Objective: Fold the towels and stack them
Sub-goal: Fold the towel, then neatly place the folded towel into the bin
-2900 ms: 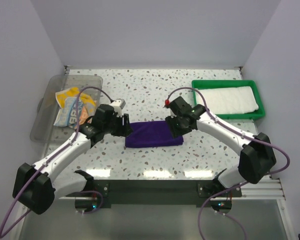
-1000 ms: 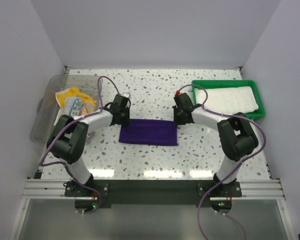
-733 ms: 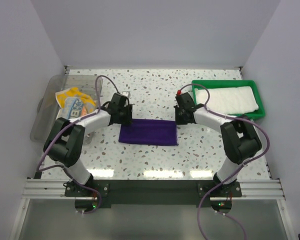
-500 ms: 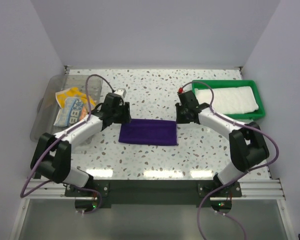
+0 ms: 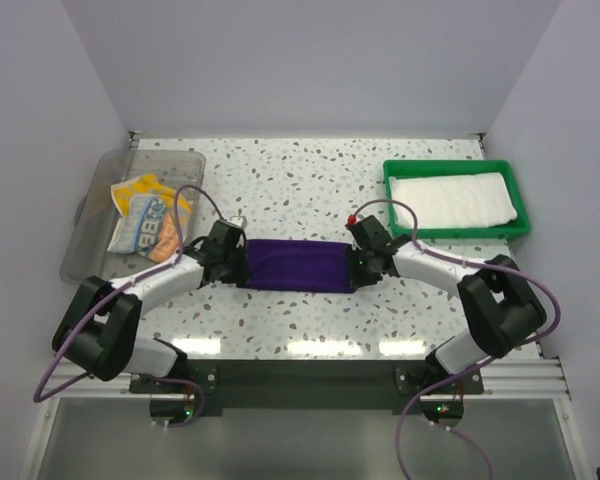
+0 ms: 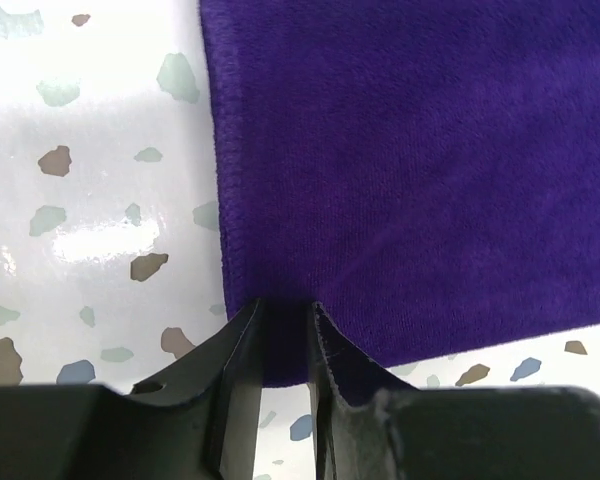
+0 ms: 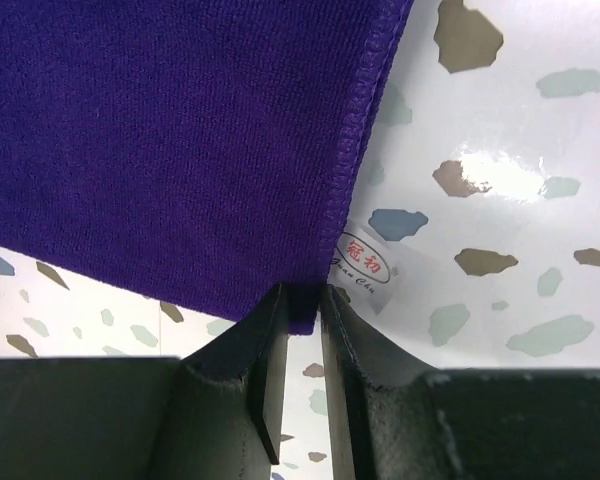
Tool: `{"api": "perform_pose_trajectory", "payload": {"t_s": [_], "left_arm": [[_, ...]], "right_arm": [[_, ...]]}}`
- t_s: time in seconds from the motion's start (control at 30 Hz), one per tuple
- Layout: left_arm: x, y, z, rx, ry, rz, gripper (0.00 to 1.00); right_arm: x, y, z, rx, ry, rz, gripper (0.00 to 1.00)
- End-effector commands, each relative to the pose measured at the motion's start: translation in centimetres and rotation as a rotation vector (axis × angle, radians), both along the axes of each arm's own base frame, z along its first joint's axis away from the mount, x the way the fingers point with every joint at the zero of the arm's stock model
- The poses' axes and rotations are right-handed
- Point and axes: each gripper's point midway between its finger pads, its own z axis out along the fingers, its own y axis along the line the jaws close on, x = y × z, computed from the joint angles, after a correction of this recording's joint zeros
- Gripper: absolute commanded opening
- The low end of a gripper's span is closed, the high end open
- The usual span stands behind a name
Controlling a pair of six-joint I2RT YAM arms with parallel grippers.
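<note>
The purple towel (image 5: 298,266) lies folded flat in the middle of the table. My left gripper (image 5: 232,263) is at its left end and my right gripper (image 5: 366,262) at its right end. In the left wrist view the left gripper (image 6: 285,318) is part open over a corner of the purple towel (image 6: 410,170). The right gripper (image 7: 302,300) is likewise part open over a corner of the purple towel (image 7: 180,140), beside its white label (image 7: 365,262). The white towel (image 5: 452,199) lies folded in the green tray (image 5: 458,234). The lettered towel (image 5: 148,214) sits crumpled in the clear bin (image 5: 92,250).
The green tray stands at the back right and the clear bin at the back left. Both arms reach inward low over the speckled table (image 5: 300,170). Walls close the table in on three sides.
Both grippers have come down from the towel's far edge to its two ends and narrowed over its corners. The towel has stayed in the middle.
</note>
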Motion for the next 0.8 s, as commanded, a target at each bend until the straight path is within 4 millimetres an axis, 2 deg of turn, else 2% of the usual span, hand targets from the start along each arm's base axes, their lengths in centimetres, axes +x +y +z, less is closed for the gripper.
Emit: {"api": "perform_pose_trajectory", "payload": {"t_s": [0.0,0.1,0.17,0.2,0.23,0.3,0.33,0.4,0.43,0.47,0.53,0.57,0.6,0.63,0.67,0.7,0.77], "left_arm": [[-0.7,0.9,-0.9,0.033,0.025,0.056,0.27],[-0.1,1.2,0.5,0.055,-0.009,0.056,0.29],[0.9,1.2,2.2,0.066,-0.057,0.044,0.42],[1.2,1.2,2.8,0.070,-0.076,0.035,0.53],[2.0,1.2,4.1,0.081,-0.110,0.032,0.57],[2.5,0.4,5.4,0.106,-0.155,-0.021,0.67],[3.2,-0.1,6.7,0.115,-0.195,-0.037,0.71],[3.5,-2.2,8.5,0.139,-0.259,-0.130,0.79],[3.5,-2.9,8.6,0.147,-0.263,-0.163,0.81],[3.1,-4.5,8.8,0.148,-0.272,-0.226,0.84],[3.2,-6.6,9.3,0.145,-0.278,-0.291,0.90],[2.4,-8.4,9.4,0.146,-0.290,-0.361,0.91],[2.5,-9.9,10.2,0.137,-0.311,-0.393,0.94],[2.2,-11.0,9.7,0.148,-0.299,-0.430,0.96],[1.0,-13.1,9.7,0.147,-0.308,-0.504,0.97],[1.0,-14.7,10.6,0.131,-0.333,-0.536,0.98],[-0.6,-17.7,9.6,0.151,-0.329,-0.643,0.98]], "right_arm": [[-0.4,-0.1,0.1,0.019,-0.002,-0.023,0.23],[0.1,-0.9,1.0,-0.018,-0.033,-0.030,0.23],[0.6,-1.8,2.5,-0.052,-0.068,-0.036,0.24],[0.8,-2.9,2.8,-0.098,-0.078,-0.056,0.30],[1.4,-3.2,3.7,-0.099,-0.099,-0.070,0.33],[2.0,-5.1,4.3,-0.111,-0.094,-0.127,0.43],[2.2,-5.8,4.5,-0.111,-0.094,-0.152,0.47],[2.5,-8.2,4.7,-0.107,-0.075,-0.238,0.60],[2.5,-8.9,4.7,-0.097,-0.063,-0.264,0.66],[2.7,-10.3,4.7,-0.091,-0.051,-0.324,0.79],[2.3,-11.6,4.4,-0.081,-0.024,-0.371,0.93],[2.3,-12.5,4.3,-0.066,-0.009,-0.418,0.99],[2.1,-12.9,4.2,-0.055,-0.001,-0.437,0.99],[2.1,-13.5,4.1,-0.054,0.005,-0.462,0.99],[2.0,-13.5,4.1,-0.012,0.026,-0.479,0.99],[1.8,-13.6,3.9,0.001,0.041,-0.490,0.99],[1.6,-13.6,3.6,0.024,0.059,-0.505,0.99]]}}
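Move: Both hands are at the folded purple towel's near corners, their fingers nearly down at table height. From the left hand the towel's middle lies about 13 cm right and 5 cm ahead, the grey bin some 30 cm left and 20 cm ahead. From the right hand the towel's middle is about 13 cm left and 6 cm ahead, its white tag 2 cm right and 2 cm ahead, the green tray roughly 28 cm right and 25 cm ahead. The left hand comes free of the near left corner, climbs about 9 cm and then swings some 14 cm right over the towel towards its right end, fingers opening from partly closed to wide and tipping outward while the hand turns clockwise. The right hand lets the near right corner go and clears off about 15 cm to the right, rising nearly 4 cm and edging 3 cm forward, past the tag towards the tray, also opening wide and turning clockwise by nearly 30 degrees. ##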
